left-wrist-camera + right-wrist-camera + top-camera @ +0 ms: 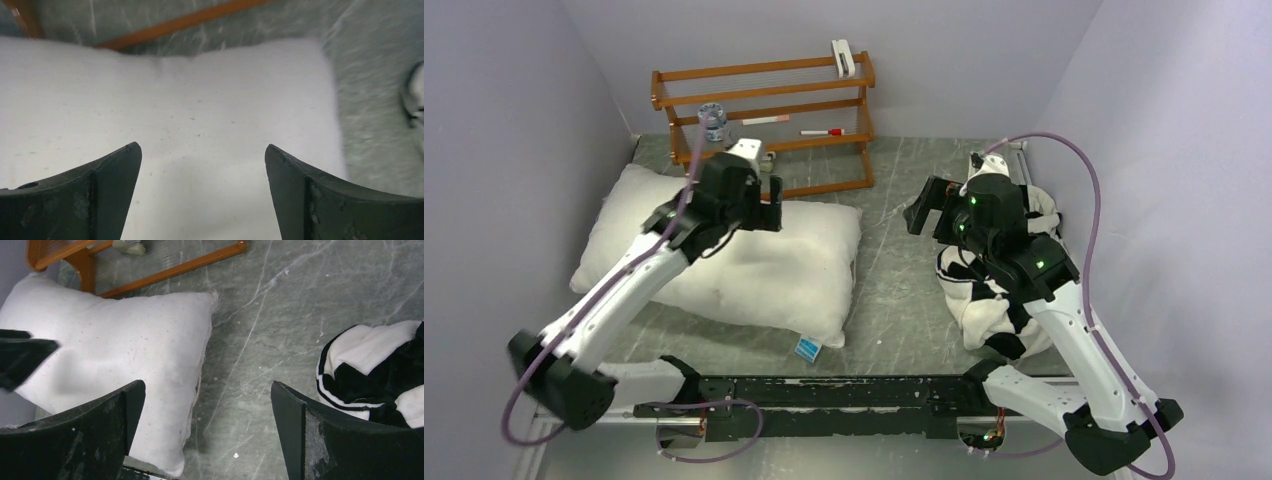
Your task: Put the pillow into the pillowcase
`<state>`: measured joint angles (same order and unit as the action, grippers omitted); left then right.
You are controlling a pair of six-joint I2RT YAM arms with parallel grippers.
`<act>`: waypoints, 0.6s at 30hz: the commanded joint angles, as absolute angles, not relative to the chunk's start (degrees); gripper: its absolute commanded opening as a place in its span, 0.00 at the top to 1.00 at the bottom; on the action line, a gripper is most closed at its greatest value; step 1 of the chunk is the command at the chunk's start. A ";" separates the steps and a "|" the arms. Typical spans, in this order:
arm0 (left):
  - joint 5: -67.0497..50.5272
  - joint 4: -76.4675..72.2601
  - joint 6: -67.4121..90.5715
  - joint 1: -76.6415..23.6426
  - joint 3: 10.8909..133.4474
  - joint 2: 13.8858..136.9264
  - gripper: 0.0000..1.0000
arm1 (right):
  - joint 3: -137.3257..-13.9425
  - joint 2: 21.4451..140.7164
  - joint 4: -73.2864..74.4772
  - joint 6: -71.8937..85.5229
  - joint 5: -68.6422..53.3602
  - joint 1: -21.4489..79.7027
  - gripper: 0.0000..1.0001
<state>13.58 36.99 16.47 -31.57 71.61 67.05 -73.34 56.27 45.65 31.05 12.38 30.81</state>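
The white pillow lies flat on the left half of the table, a small blue-and-white tag at its near right corner. My left gripper hovers over the pillow's far part, jaws wide open and empty; the left wrist view shows plain white pillow between the fingers. The black-and-white checkered pillowcase sits bunched at the right, partly hidden under my right arm. My right gripper is open and empty above bare table between pillow and pillowcase.
A wooden rack stands at the back, holding a bottle, markers and a white object. Grey walls close in left, right and behind. The marbled table shows between the pillow and the pillowcase.
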 commanded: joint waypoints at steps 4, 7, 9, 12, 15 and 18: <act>19.32 40.92 18.66 -32.29 66.90 82.21 0.04 | -69.56 55.11 43.58 34.16 12.99 30.40 0.00; 15.76 36.49 17.81 -33.63 63.67 85.53 0.19 | -65.78 55.98 38.08 37.30 12.72 30.45 0.00; 11.09 33.65 16.80 -34.49 62.25 85.88 0.57 | -64.23 57.83 37.35 40.74 17.66 30.38 0.00; 4.27 29.71 16.73 -36.51 61.92 82.75 0.89 | -62.42 61.33 35.98 42.01 27.51 30.33 0.00; -4.57 24.88 18.08 -37.87 62.77 77.83 0.95 | -60.56 65.38 35.59 42.04 35.78 28.59 0.00; -10.75 23.33 21.01 -38.32 65.55 75.93 0.95 | -60.09 70.14 38.00 42.02 38.61 23.62 0.00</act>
<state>6.83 29.17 16.78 -35.77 63.09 78.87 -60.95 66.00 37.56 40.42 28.16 28.67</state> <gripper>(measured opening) 0.070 0.997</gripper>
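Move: The left hand hangs open over the right part of the pillow. The pillow's middle is about 8 cm left, 3 cm back and 20 cm below it; a wooden rack stands about 25 cm ahead, level sideways and lower, and a blue packet about 20 cm back and 9 cm right on the table. From the right hand the pillowcase's middle lies some 18 cm right, about level forward, 28 cm down. Straight down about 15 cm goes the left hand, its fingers tipping lower, to shut on the pillow's upper cover; keeping the pinch, it draws the cloth rightward about 5 cm and a few centimetres up. Meanwhile the open right hand sinks about 10 cm, then also reaches forward and right towards the pillowcase, turning clockwise. ##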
